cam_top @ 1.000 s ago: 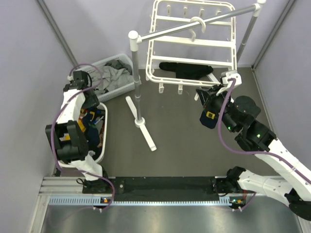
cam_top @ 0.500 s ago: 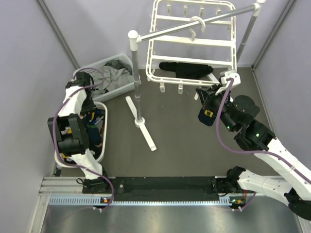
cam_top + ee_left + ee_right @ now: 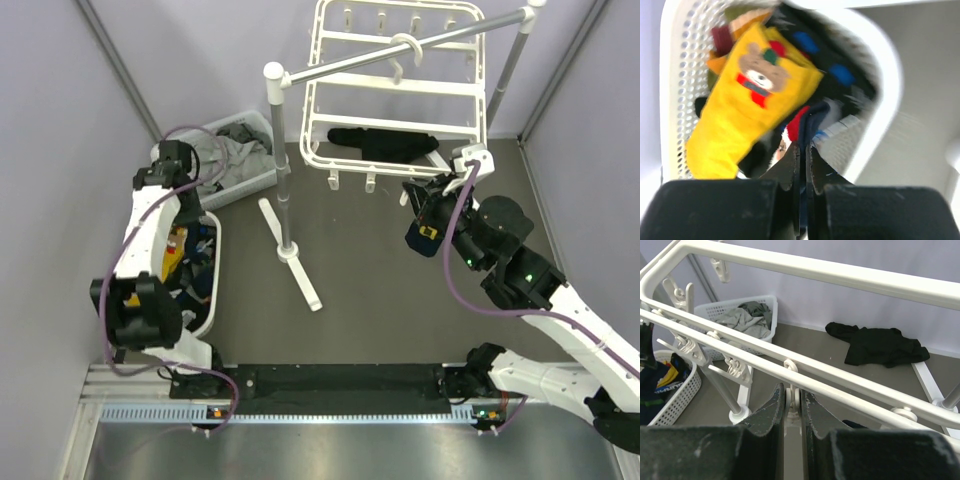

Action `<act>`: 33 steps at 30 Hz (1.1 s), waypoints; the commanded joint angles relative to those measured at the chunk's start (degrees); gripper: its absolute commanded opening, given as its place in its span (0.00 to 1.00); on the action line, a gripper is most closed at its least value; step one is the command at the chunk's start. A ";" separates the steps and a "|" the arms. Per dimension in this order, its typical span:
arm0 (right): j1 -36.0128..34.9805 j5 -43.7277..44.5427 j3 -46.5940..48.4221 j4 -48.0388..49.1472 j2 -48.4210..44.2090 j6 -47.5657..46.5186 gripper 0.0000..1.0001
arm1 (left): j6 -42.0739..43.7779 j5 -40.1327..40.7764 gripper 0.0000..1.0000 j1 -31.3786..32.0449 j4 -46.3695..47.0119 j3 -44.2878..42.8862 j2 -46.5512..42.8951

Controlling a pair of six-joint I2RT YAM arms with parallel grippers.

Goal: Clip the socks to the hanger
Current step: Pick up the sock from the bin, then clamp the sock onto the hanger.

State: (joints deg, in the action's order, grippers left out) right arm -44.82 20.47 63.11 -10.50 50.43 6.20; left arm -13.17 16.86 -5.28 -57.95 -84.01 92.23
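Note:
Several socks lie in a white basket at the left. On top is a yellow sock with a bear, over black-navy ones with blue marks. My left gripper reaches down into this basket and is shut on a thin fold of a navy sock. The white hanger hangs from the pole at the back. My right gripper is shut on one of its small white clips, on the frame's front edge, right of the middle. Just below that gripper hangs a dark navy piece with a yellow mark.
A grey pole rack with white feet stands in the middle and carries the hanger. A second white basket of pale grey cloths sits at the back left. A plain black garment lies on the floor under the hanger.
My left gripper has gone from open to shut on the navy sock in the basket, and that arm's elbow has dropped lower. The right arm has barely moved.

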 commanded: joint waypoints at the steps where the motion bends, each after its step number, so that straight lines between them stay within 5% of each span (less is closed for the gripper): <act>1: 0.43 -0.34 2.45 -0.66 0.45 0.04 0.00 | 3.05 -6.83 0.00 3.51 2.57 -0.82 -13.02; 11: 0.43 -1.92 5.09 -3.38 1.24 1.54 0.00 | 2.89 -33.88 0.00 8.62 19.80 8.15 -38.15; 16: 0.43 -2.27 5.44 -2.16 0.54 1.01 0.00 | -2.20 -51.45 0.00 9.41 28.48 9.73 -41.94; 20: 0.34 -3.41 5.88 -2.24 0.45 1.45 0.00 | -7.83 -56.75 0.00 12.91 39.62 13.86 -44.15; 25: 0.35 -5.09 6.58 -2.15 0.10 1.80 0.00 | -10.48 -55.72 0.00 22.82 49.16 18.70 -43.02; 33: 0.35 -7.55 7.46 -3.12 -0.69 1.01 0.00 | -2.49 -46.84 0.00 40.86 57.50 17.83 -33.88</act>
State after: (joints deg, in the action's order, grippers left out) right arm -44.80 15.44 67.64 -13.19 50.87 7.55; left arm -20.03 -33.34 30.24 -10.59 -65.45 54.78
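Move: The left hand, already pinching a navy-and-red sock down at the bin, is bound for the hanger's near bar: the next empty clip lies some 41 cm to its right, 5 back and 23 higher. The clip still pinched by the right hand is about 7 cm farther right and 2 back of that one, while the stand's left pole rises roughly 20 cm to the left hand's right, level with it. That empty clip is about 7 cm left and 2 ahead of the right hand, at its height. Up and to the right, the left hand sweeps the pinched sock out of the bin and past the near side of the pole towards the clips, rising fast at first, then running level; about 32 cm right, 23 up and 12 back. Its fingers stay shut as the wrist swings from pointing down to reaching rightward, turning some 70 degrees clockwise. The right hand keeps its clip pinched, easing up about 2 cm. ##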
